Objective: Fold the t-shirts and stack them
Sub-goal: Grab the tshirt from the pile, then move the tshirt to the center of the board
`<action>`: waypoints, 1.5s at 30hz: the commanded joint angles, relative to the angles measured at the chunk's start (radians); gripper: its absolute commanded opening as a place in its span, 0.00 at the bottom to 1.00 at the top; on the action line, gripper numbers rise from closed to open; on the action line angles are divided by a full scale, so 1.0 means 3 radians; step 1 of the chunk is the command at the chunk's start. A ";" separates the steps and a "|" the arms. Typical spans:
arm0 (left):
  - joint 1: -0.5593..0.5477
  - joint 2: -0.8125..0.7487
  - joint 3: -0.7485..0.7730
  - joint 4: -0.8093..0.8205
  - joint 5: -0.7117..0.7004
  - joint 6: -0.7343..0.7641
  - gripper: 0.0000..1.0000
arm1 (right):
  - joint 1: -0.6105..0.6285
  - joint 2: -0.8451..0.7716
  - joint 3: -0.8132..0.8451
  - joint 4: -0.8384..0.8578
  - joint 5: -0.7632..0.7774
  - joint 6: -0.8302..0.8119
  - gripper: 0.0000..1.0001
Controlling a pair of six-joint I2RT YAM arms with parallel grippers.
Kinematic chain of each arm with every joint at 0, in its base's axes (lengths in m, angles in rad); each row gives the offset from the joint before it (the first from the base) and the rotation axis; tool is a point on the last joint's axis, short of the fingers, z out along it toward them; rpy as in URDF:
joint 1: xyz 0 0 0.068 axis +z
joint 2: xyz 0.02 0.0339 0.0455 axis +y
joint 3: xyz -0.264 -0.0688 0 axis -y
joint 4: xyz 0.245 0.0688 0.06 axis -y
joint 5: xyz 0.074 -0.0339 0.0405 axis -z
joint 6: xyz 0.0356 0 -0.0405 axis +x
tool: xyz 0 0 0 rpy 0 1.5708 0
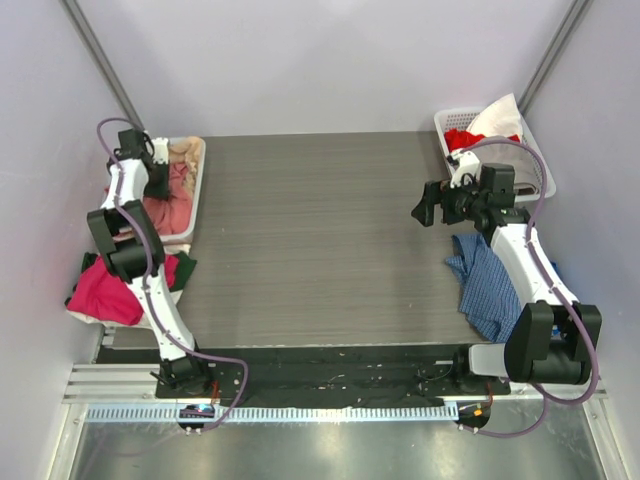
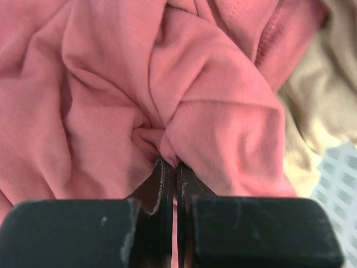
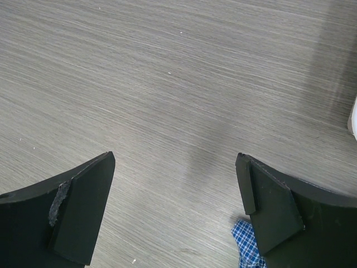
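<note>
A crumpled salmon-red t-shirt (image 2: 212, 111) fills the left wrist view. My left gripper (image 2: 172, 163) is shut on a pinched fold of it, with cloth showing between the closed jaws. In the top view the left gripper (image 1: 160, 183) reaches down into the white basket (image 1: 201, 185) at the table's left edge, where the salmon-red t-shirt (image 1: 170, 212) lies beside a beige t-shirt (image 1: 185, 152). The beige t-shirt (image 2: 329, 100) also shows on the right of the left wrist view. My right gripper (image 3: 174, 158) hangs open over bare table (image 3: 167, 84), holding nothing, right of centre (image 1: 420, 212).
A magenta-pink t-shirt (image 1: 105, 290) lies heaped on the table's left front corner. A second white basket (image 1: 446, 124) at the back right holds red (image 1: 462, 138) and white cloth (image 1: 497, 120). A blue checked cloth (image 1: 485, 280) lies by the right arm, its corner (image 3: 245, 245) under the right finger.
</note>
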 commanded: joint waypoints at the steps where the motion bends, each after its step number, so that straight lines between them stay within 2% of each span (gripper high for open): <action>1: 0.0039 -0.0763 -0.0164 -0.0117 0.0688 -0.0321 0.00 | -0.0021 0.0047 0.0061 0.0013 -0.0034 -0.0060 1.00; 2: -0.0006 -0.0913 -0.0164 -0.0142 0.0791 -0.0362 0.00 | -0.0016 0.0057 0.0061 0.0018 -0.0034 -0.0060 1.00; 4: -0.0220 -0.1234 -0.0169 -0.0290 0.0684 -0.0246 0.00 | -0.0021 0.0113 0.0061 0.0008 -0.0039 -0.0066 1.00; 7: -0.0431 -0.1659 -0.0251 -0.0214 0.0884 -0.0368 0.00 | -0.0021 0.0185 0.0076 -0.0018 -0.0044 -0.0071 1.00; 9: -0.0574 -0.1737 -0.0190 -0.0280 0.0879 -0.0394 0.00 | -0.0021 0.0205 0.0091 -0.0038 -0.0044 -0.0071 1.00; 14: -0.0676 -0.1804 0.0157 -0.0521 0.1180 -0.0562 0.00 | -0.0021 0.0210 0.0081 -0.0038 -0.0049 -0.0071 1.00; 18: -0.0784 -0.1855 0.0357 -0.0506 0.1415 -0.0720 0.00 | -0.0021 0.0246 0.0081 -0.0033 -0.0034 -0.0076 1.00; 24: -0.1228 -0.1758 0.0877 -0.0454 0.1610 -0.0782 0.00 | -0.0021 0.0277 0.0081 -0.0038 -0.0008 -0.0086 1.00; 28: -0.1652 -0.1610 0.1374 -0.0475 0.1381 -0.0797 0.00 | -0.0021 0.0292 0.0081 -0.0038 0.0023 -0.0091 1.00; 31: -0.1836 -0.1523 0.1722 -0.0419 0.1370 -0.0854 0.00 | -0.0026 0.0323 0.0076 -0.0038 0.0043 -0.0101 1.00; 35: -0.2118 -0.1584 0.1667 -0.0347 0.1145 -0.0717 0.00 | -0.0026 0.0349 0.0086 -0.0054 0.0043 -0.0107 1.00; 45: -0.2506 -0.1738 0.0548 -0.0158 0.0894 -0.0481 0.00 | -0.0036 0.0359 0.0086 -0.0049 0.0068 -0.0117 1.00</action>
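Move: The left hand, already pinching the pink t-shirt inside its basket, has the open middle of the table about 43 cm to its right, 10 cm back and some 7 cm lower. The basket's right rim stands roughly 10 cm to its right, about level; the tan cloth is around 12 cm ahead and 7 cm right. From the right hand, that table middle lies about 33 cm left, 2 cm ahead and 17 cm below. Up and to the right in one fast sweep, drawing back about 10 cm, the left hand keeps its closed grip on the bunched pink t-shirt and carries it out of the basket over the table, nearly 40 cm across. It climbs about as high, then sinks some 6 cm, fingers swinging clockwise and tipping up. The open right hand lowers about 4 cm. ##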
